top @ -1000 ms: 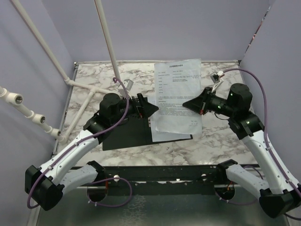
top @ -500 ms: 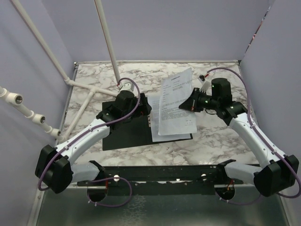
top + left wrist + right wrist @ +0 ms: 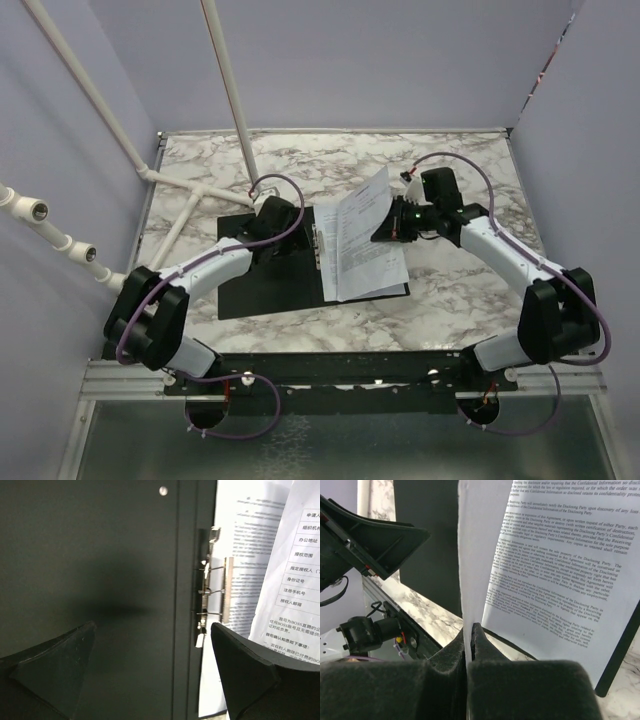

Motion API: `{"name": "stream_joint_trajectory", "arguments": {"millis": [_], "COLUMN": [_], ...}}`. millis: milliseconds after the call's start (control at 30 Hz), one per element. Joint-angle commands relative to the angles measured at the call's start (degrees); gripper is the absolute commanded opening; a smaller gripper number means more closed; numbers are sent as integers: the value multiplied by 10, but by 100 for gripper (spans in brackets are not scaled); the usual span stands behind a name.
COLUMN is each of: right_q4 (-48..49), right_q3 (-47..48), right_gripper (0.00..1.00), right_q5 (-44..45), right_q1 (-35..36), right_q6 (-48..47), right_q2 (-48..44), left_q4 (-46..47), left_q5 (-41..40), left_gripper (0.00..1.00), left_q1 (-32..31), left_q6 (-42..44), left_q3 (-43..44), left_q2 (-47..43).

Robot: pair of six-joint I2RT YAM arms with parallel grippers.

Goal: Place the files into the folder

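Note:
The folder (image 3: 262, 288) lies open on the marble table, black inside up, with its silver clip (image 3: 210, 591) along the spine. One printed sheet of the files (image 3: 368, 272) rests on the folder's right half. My right gripper (image 3: 470, 631) is shut on the edge of another sheet (image 3: 481, 550) and holds it tilted up over that half. My left gripper (image 3: 152, 630) hovers open over the black inside, its right finger (image 3: 247, 672) just in front of the clip, with nothing between its fingers.
White pipes (image 3: 190, 195) cross the table's back left corner and rise behind my left arm. Purple walls close in both sides. A black rail (image 3: 330, 365) runs along the near edge. Bare marble (image 3: 465, 290) shows to the right of the folder.
My right gripper has carried its sheet left and lowered it over the folder. My left gripper has opened wider and come down toward the folder.

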Motion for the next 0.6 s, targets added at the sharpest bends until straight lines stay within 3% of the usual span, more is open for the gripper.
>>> {"name": "stream_joint_trajectory", "arguments": {"millis": [0,567], "right_q4": [36,98], "right_q3": [1,22], "right_gripper": [0,0], "right_q5": [-54,-109], "right_q1": [3,-2], "right_q6": [-14,2], "right_q2": [41,146], "left_q4": [-1,19], "left_q5": [-29,-27], "left_gripper": [99,99], "left_q1": [1,1], "left_q6": [-10,-5], "left_q3": [-9,-35], "left_q2": [34,91]}}
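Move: The right hand holds the top sheet by its right edge. The middle of the folder's paper stack lies about 3 cm to its left, 2 cm ahead and some 14 cm below; the metal clip is roughly 14 cm left and 4 cm ahead. For the open left hand, the middle of the black left cover is some 3 cm left, 2 cm back and 7 cm down, with the clip about 9 cm right and 2 cm ahead. Down with both hands: the right, fingers still shut on the sheet's right edge, sinks about 5 cm towards the paper stack while easing some 2 cm left towards the clip and turning slightly counter-clockwise. The left, still wide open, drops about 5 cm towards the black left cover and levels off close to it, tipping a little further down; whether it touches can't be seen. ##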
